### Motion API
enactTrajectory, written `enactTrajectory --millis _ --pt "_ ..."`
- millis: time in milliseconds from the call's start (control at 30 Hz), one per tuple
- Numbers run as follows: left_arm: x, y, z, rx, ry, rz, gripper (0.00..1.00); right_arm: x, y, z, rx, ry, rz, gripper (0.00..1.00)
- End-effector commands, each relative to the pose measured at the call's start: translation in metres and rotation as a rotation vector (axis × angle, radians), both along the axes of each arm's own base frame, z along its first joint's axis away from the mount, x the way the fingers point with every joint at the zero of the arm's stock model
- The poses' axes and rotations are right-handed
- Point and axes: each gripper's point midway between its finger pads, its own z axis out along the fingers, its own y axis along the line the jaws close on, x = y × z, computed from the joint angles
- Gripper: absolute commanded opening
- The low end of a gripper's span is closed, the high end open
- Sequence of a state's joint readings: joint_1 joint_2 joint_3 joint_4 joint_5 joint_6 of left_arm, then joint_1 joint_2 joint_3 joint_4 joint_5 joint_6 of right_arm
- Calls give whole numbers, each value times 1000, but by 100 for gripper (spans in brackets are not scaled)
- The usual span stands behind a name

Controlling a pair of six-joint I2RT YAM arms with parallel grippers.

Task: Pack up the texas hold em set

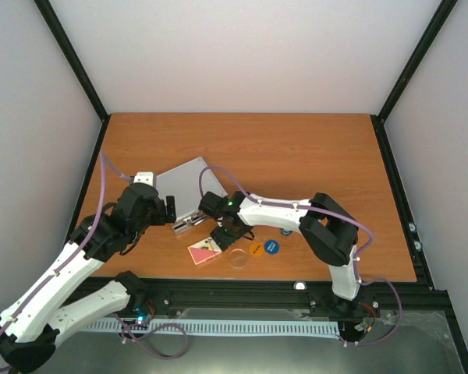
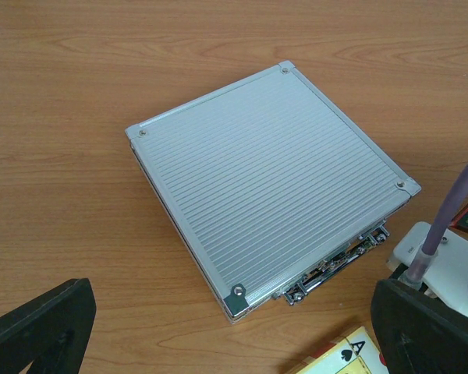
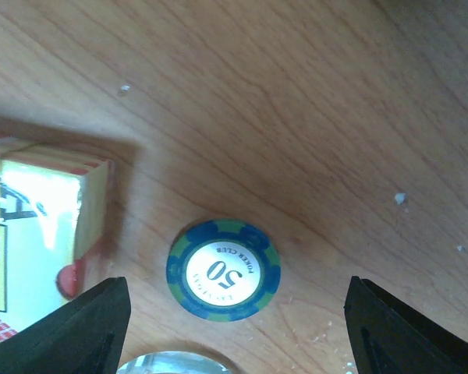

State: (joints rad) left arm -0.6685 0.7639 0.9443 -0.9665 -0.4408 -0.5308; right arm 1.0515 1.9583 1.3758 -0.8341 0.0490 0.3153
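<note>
The silver case [image 2: 269, 179] of the texas hold em set lies shut on the table, its latches [image 2: 335, 265] facing my left gripper [image 2: 234, 343]. That gripper is open and empty, held high above the table. My right gripper [image 3: 238, 335] hovers open over a blue-green chip [image 3: 223, 269] marked 50, which lies flat between the two fingers without touching them. The card deck [image 3: 39, 234] sits beside the chip, and the clear disc [image 3: 171, 362] shows at the bottom edge. In the top view the chip is hidden under the right gripper [image 1: 222, 231].
Near the table's front edge lie the pink card deck [image 1: 204, 251], the clear disc [image 1: 238, 257], an orange disc [image 1: 255, 248] and a blue disc [image 1: 271, 246] in a row. The right arm's white link [image 1: 273, 214] stretches above them.
</note>
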Motion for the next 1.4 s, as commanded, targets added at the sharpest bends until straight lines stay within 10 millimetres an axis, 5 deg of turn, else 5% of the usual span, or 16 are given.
enactTrajectory --millis 0,233,567,967,1367 --pt "0 1 6 -19 -10 12 100 5 -2 -2 6 -9 -16 77" --pt "-1 2 4 -17 -7 15 100 -5 5 -17 26 59 9 76" --pt "-1 2 4 -19 -9 18 100 -11 -14 -39 -49 74 2 72" --pt "-2 2 5 -23 -12 18 100 -16 -24 -45 -67 84 -9 35" --pt "-1 3 6 -19 -13 18 100 1 -26 -26 -71 9 -24 21"
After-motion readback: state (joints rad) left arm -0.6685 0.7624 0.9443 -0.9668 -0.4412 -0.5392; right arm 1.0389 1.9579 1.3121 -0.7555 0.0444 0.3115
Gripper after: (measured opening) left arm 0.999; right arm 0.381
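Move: The blue-and-green poker chip lies directly under the right gripper, about 2 cm below, between the open fingers. The card deck sits some 7 cm to that gripper's left and 4 cm nearer the base. The clear round disc is about 6 cm back and 2 cm right, and the orange disc roughly 7 cm right and 3 cm back. From the left hand the chip is about 18 cm right, 2 cm back and 22 cm below. Lower the right gripper about 1.5 cm, fingers pointing down, so the fingertips come either side of the 50 chip beside the card deck. Hold it low there with hardly any sideways travel, then close the fingers from wide to under half open and pinch the chip by its rim, staying down at table level. ##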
